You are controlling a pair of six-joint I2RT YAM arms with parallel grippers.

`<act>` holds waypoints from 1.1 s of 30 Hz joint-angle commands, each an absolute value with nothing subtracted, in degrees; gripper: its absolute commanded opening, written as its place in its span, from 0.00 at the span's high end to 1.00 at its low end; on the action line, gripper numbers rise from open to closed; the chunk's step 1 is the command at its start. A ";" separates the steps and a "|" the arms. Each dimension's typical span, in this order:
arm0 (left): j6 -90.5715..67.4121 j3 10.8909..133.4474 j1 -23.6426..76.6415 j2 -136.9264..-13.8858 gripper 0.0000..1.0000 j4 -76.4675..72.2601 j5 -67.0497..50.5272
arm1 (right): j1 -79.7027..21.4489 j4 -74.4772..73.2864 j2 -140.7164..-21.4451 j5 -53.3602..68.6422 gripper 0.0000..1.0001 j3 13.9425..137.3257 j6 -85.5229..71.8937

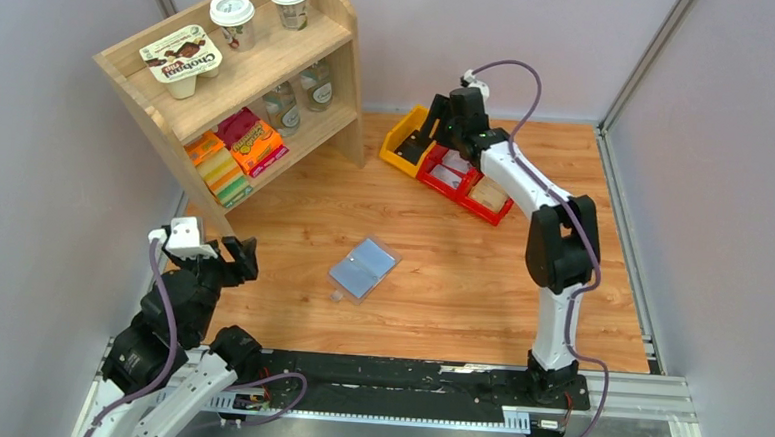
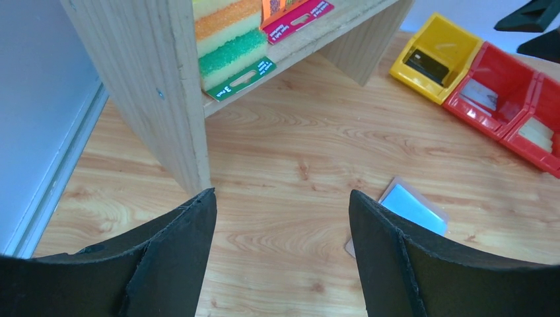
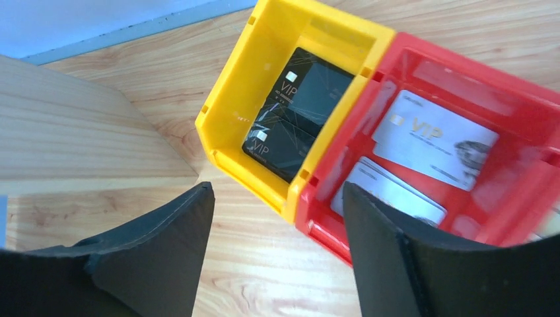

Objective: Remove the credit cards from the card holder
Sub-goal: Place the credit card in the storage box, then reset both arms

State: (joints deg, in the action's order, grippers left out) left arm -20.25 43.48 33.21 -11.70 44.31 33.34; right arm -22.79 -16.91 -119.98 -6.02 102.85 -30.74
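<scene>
The blue-grey card holder (image 1: pixel 363 267) lies flat in the middle of the table; the left wrist view shows it (image 2: pixel 413 208) past the right finger. Two black credit cards (image 3: pixel 297 112) lie in the yellow bin (image 3: pixel 228 132). Two pale cards (image 3: pixel 432 135) lie in the red bin (image 3: pixel 528 172) beside it. My right gripper (image 3: pixel 277 186) hangs open above the near edge of these bins (image 1: pixel 428 141), with nothing between its fingers. My left gripper (image 2: pixel 282 193) is open and empty, high at the table's left (image 1: pixel 241 261), apart from the holder.
A wooden shelf (image 1: pixel 241 71) stands at the back left with cups, jars and sponge packs (image 2: pixel 231 46). A second red bin (image 1: pixel 490 196) holds a brownish card. Grey walls and metal rails bound the table.
</scene>
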 commanded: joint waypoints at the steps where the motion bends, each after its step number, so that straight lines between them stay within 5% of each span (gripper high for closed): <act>1: -19.69 43.07 32.78 -8.18 0.19 43.07 33.22 | -22.59 -18.10 -106.90 -11.16 0.24 97.49 -26.64; 13: -21.80 44.64 32.78 1.06 0.19 45.87 37.00 | -22.59 -22.41 -64.11 -25.22 0.00 71.30 -17.15; 33: -26.89 45.70 32.78 2.02 0.19 53.44 40.96 | -22.59 -24.70 -12.94 -33.66 0.00 41.14 -8.27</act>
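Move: The black credit cards lie in the storage box's yellow bin, about 3 cm ahead of the empty right hand, 5 cm left and 13 cm below. The nearer red bin with white cards is 1 cm back and 3 cm right; the emptied card holder is some 31 cm back and 11 cm left, on the table. From the left hand, the black cards are about 40 cm ahead and 28 cm right, 23 cm lower. The right hand retreats from the storage box, opening wider, some 33 cm back, 23 right, rising; left drifts back-left. ##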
